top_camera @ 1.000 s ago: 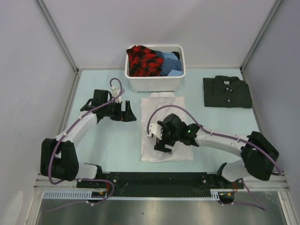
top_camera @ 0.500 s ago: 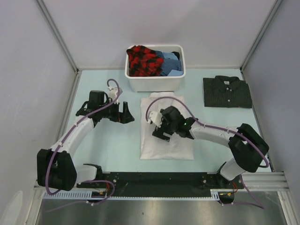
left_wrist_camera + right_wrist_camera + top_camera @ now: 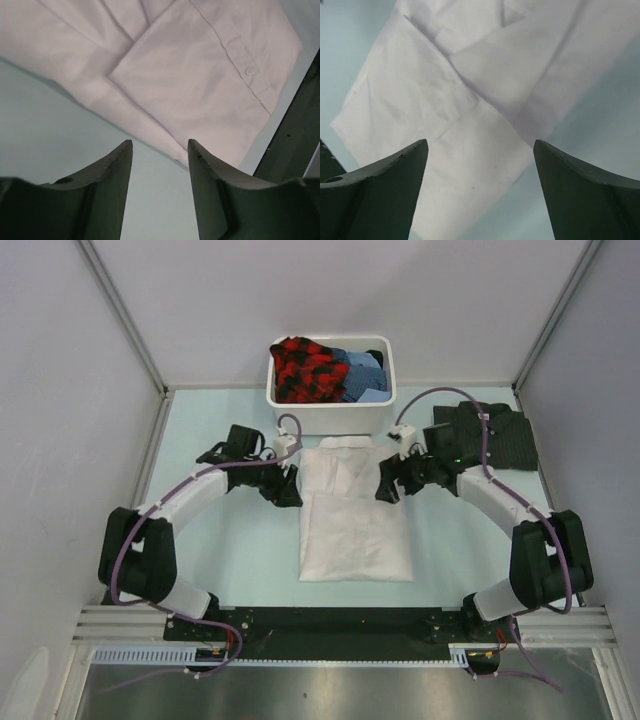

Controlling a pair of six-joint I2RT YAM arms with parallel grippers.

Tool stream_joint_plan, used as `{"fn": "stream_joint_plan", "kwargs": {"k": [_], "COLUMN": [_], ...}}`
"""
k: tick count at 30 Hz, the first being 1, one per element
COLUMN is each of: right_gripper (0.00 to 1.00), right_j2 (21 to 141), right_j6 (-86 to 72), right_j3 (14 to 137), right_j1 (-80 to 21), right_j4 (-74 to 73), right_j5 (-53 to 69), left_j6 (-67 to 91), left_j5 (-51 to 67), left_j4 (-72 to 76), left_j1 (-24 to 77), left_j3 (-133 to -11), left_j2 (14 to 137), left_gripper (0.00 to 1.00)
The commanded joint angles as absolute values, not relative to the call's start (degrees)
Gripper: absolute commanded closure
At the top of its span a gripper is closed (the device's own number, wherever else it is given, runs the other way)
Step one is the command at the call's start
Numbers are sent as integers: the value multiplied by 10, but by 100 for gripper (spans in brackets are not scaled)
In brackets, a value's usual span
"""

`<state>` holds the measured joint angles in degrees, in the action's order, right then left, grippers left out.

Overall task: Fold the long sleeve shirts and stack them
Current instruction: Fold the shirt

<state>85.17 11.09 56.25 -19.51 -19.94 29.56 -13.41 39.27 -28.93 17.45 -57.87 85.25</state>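
Observation:
The white long sleeve shirt [image 3: 355,525] lies folded into a tall rectangle mid-table, collar toward the back. My left gripper [image 3: 290,486] sits at its upper left edge, open, with only bare table between the fingers [image 3: 160,150]; the white shirt [image 3: 200,75] lies just ahead of them. At the shirt's upper right edge is my right gripper [image 3: 386,484], open wide and empty, its tips [image 3: 480,150] hovering over the white shirt [image 3: 470,75]. The dark striped shirt [image 3: 510,445] lies folded at the back right, partly behind the right arm.
A white tub [image 3: 330,420] stands just behind the white shirt, holding red-black plaid cloth [image 3: 305,370] and blue cloth [image 3: 365,375]. Grey walls close in the pale blue table [image 3: 240,550] on three sides. A black rail [image 3: 330,625] runs along the near edge.
My right gripper has left the middle of the white shirt and swung to its upper right edge. The left gripper moved right to the shirt's upper left edge, and its jaws have narrowed.

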Motion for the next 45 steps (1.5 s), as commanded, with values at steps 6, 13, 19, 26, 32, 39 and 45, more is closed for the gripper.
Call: {"fn": "stream_joint_plan", "kwargs": {"k": [6,13,19,26,32,39,45], "right_gripper": [46,57,57,61,78,100,100], "right_j2": [803,863,896,916,942,961,933], "right_j6": [17,13,4,-11,-18,-28,-14], "right_j3": [506,481,467,472,487,518,491], "right_j1": [-50,-41,-47,-65,-109,-128,-109], "right_j4": [-307,-285,-255,-228,-215,-233,-253], "right_j5": [403,406,408,425,425,396,368], "left_j6": [28,83,97,122,147,127,115], "left_j5": [405,376,385,412,418,420,397], "left_j4": [-190,-160,-148,-117,-133,-197,-181], "left_j1": [233,258,258,257,242,209,207], "left_j3": [-550,-523,-517,-475,-446,-436,-437], "left_j2": [929,954,983,976,938,904,917], "left_gripper": [49,50,51,70,95,100,100]}}
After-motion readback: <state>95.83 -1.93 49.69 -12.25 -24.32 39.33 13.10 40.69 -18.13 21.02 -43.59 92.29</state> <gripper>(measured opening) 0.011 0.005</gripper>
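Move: The spot on the white shirt's left edge lies about 6 cm back, 4 cm right and 9 cm below the left hand; the right-edge spot lies about 6 cm back, 3 cm right and 8 cm below the right hand. From the left hand, the collar is 14 cm ahead, 12 cm right, and the bin 24 cm ahead, 9 cm right. The dark folded shirt lies 14 cm ahead and 22 cm right of the right hand. Both hands sink about 8 cm, drawing back, tip down some 30 degrees and pinch the white shirt's side edges. ##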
